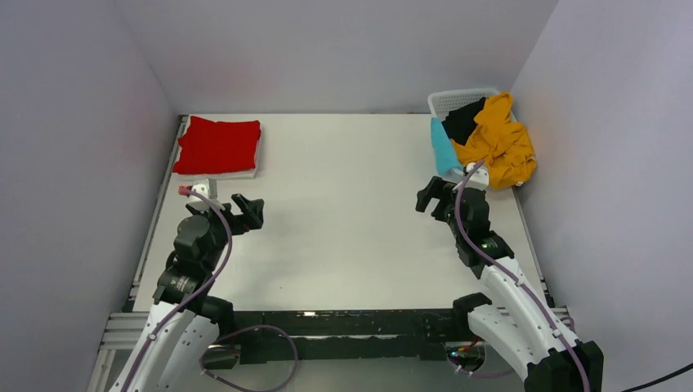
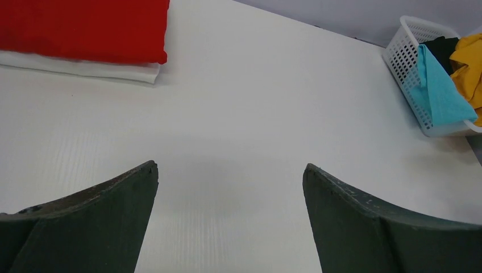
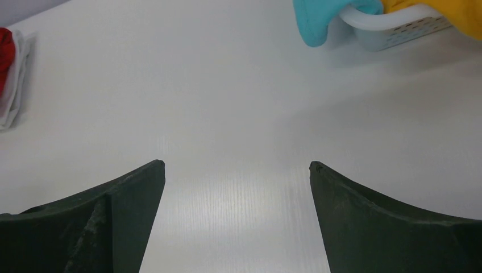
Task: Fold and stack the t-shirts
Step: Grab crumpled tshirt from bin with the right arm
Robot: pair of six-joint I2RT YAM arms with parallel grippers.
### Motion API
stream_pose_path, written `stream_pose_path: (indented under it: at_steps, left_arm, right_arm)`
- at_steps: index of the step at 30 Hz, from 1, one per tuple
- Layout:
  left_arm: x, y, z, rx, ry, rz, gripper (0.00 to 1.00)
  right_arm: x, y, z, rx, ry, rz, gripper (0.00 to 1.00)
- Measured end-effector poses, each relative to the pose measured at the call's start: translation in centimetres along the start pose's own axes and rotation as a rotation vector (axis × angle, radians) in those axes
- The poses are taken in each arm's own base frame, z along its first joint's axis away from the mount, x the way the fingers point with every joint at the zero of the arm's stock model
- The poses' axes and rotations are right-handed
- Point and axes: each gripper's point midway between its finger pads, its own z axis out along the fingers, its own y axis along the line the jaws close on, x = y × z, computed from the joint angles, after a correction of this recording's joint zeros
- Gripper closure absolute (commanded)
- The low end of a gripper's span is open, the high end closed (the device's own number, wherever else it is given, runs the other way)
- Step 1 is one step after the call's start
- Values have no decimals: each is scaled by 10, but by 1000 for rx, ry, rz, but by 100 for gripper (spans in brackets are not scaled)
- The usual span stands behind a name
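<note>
A folded red t-shirt lies on a folded white cloth at the table's far left. The white lattice basket at the far right holds a mustard-orange t-shirt, a black one and a teal one that hangs over its rim. My left gripper is open above bare table, nearer than the red shirt. My right gripper is open, just in front of the basket.
Grey walls close in the table on the left, back and right. The mustard-orange shirt spills over the basket's right side toward the wall. Both arm bases stand at the near edge.
</note>
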Motion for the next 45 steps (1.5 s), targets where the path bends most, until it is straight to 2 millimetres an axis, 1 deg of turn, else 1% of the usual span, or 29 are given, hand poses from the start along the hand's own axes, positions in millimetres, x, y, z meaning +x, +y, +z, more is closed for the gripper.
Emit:
stream_pose_path:
  at_steps: [3, 8, 11, 14, 16, 17, 18, 20, 25, 28, 31, 34, 37, 39, 41, 43, 45]
  left_arm:
    - [0, 0, 0, 0, 0, 0, 1]
    - [3, 0, 2, -2, 12, 1, 1]
    - [3, 1, 2, -3, 15, 2, 1]
    - [3, 1, 2, -3, 12, 2, 0]
    - [2, 1, 1, -6, 9, 2, 1]
    - [2, 1, 1, -8, 8, 2, 1]
    - [2, 2, 1, -11, 7, 3, 1]
    - [1, 3, 0, -15, 4, 4, 1]
    - [1, 6, 0, -30, 0, 4, 1]
    - [2, 7, 1, -36, 6, 6, 1]
    - [4, 8, 2, -41, 15, 7, 1]
    - [9, 10, 6, -53, 36, 11, 1]
    - [16, 13, 9, -66, 65, 15, 1]
    - [19, 13, 11, -71, 76, 17, 1]
    - [20, 14, 12, -73, 82, 18, 1]
    - [20, 14, 12, -74, 82, 18, 1]
    - [20, 14, 12, -74, 82, 18, 1]
  right_arm:
    - [-10, -1, 0, 20, -32, 13, 0]
    - [-48, -4, 2, 86, -154, 62, 0]
    - [-72, -8, 14, 168, -188, 49, 0]
    - [-101, -14, 33, 267, -199, 14, 0]
    - [-124, -25, 51, 333, -206, 3, 0]
    - [-133, -33, 59, 368, -206, 4, 0]
    - [-141, -47, 69, 411, -202, 5, 0]
    - [-148, -72, 83, 482, -185, 4, 0]
    - [-147, -141, 122, 662, -98, -26, 0]
    - [-149, -175, 141, 737, -43, -64, 0]
    - [-153, -203, 159, 784, -9, -91, 1]
    - [-148, -227, 173, 817, 32, -113, 3]
    - [-138, -247, 190, 838, 76, -136, 10]
    - [-128, -255, 200, 840, 111, -152, 15]
    - [-118, -260, 207, 838, 144, -170, 25]
    - [-110, -264, 212, 839, 171, -189, 44]
    - [-106, -266, 213, 842, 185, -208, 69]
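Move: The crumpled orange t-shirt lies in and over the bin, its middle about 18 cm ahead of the right hand, 24 cm to its right and 9 cm below. From that same hand, the black cloth in the bin is some 23 cm ahead and 12 cm right, the blue cloth over the near-left rim about 15 cm ahead and 8 cm right, both roughly 10 cm lower. From the left hand the orange t-shirt is about 22 cm ahead, 85 cm right and 13 cm below. To the crumpled orange t-shirt's far right part the right hand swings some 27 cm right and 22 cm forward, first rising about 8 cm, then dropping some 15 cm onto the cloth. It turns clockwise and tips down meanwhile; the wide-open fingers start closing around a fold near the end. The left hand, empty and open, sinks a few centimetres. ##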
